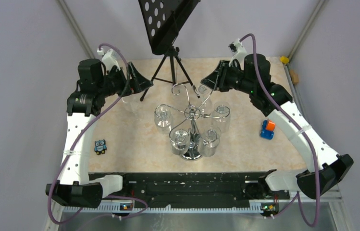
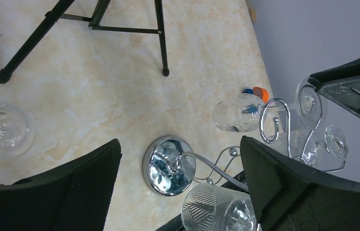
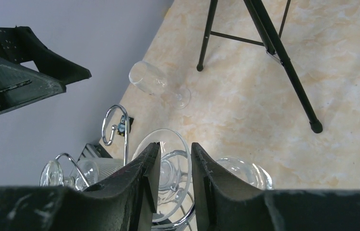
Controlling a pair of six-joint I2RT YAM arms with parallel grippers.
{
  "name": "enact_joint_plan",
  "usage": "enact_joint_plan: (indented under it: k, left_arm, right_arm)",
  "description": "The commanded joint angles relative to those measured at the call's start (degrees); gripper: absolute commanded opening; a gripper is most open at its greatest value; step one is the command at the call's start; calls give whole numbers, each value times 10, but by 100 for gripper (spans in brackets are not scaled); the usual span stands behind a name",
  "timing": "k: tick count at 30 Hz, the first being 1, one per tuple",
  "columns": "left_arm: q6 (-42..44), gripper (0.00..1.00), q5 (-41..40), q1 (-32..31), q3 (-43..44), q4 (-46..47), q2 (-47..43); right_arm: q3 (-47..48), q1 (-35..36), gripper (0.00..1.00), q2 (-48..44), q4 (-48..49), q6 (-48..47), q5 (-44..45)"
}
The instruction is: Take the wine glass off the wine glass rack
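The chrome wine glass rack (image 1: 191, 115) stands mid-table on its round mirrored base (image 2: 168, 166), and several clear glasses hang upside down from its scroll arms (image 3: 115, 125). My right gripper (image 3: 174, 147) reaches the back right arm. Its jaws stand narrow just in front of the foot of one hanging wine glass (image 3: 174, 166), with no stem between them. The right gripper (image 1: 205, 82) and that wine glass (image 1: 204, 98) also show from above. My left gripper (image 2: 180, 142) hangs wide open and holds nothing; it sits at the back left (image 1: 142, 82). Another glass (image 2: 2, 130) stands on the table there.
A black tripod music stand (image 1: 168, 29) sits at the back, its legs (image 3: 274, 48) spread behind the rack. An owl figure (image 1: 100, 146) lies at front left. An orange and blue toy (image 1: 267, 129) lies at right. The glass on the table (image 3: 154, 79) is near the left wall.
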Motion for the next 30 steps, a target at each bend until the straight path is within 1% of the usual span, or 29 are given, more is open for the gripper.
enact_joint_plan:
  k: [1,10,14,18,22,25,27,30]
  left_arm:
    - [33,97,-42,3,17,-16,-4]
    - [40,97,-50,3,18,-25,-2]
    - [41,97,-55,3,19,-26,-1]
    - [41,97,-56,3,22,-25,1]
    - [42,97,-57,3,24,-26,3]
    - [43,97,-58,3,24,-27,2]
    - [43,97,-58,3,25,-27,4]
    - [43,97,-57,3,25,-26,4]
  right_arm:
    - [4,-3,31,-8,33,16,-29]
    - [-3,-3,30,-7,46,50,-62]
    - [-15,-3,32,-7,70,84,-95]
    - [-20,-3,34,-3,74,99,-113]
    - [-26,-3,33,-1,79,110,-131]
    - [-31,-3,28,-6,84,114,-133]
    - [-31,-3,19,-7,85,115,-132]
    - [-32,-4,3,-5,82,114,-113]
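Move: The right hand's partly open fingertips are already around the rim of the upturned foot of the far right wine glass; the foot's middle is about 2 cm back and 2 cm left of the hand, level with it. The rack's hub is some 14 cm back, 7 cm left and 3 cm lower. The near neighbour glass hangs roughly 13 cm back, 6 cm right and 8 cm down. From the left hand that foot is about 29 cm to the right, level with it. The right fingers close on the wine glass's foot and pinch it, shutting from about a third open to nearly shut only at the very end. Before that the hand eases some 3 cm left and back, rising slightly, while the wrist rolls and swings roughly 15 degrees, its left side lifting and turning counter-clockwise. The left hand, wide open and empty, shifts about 2 cm left and down, then waits. ##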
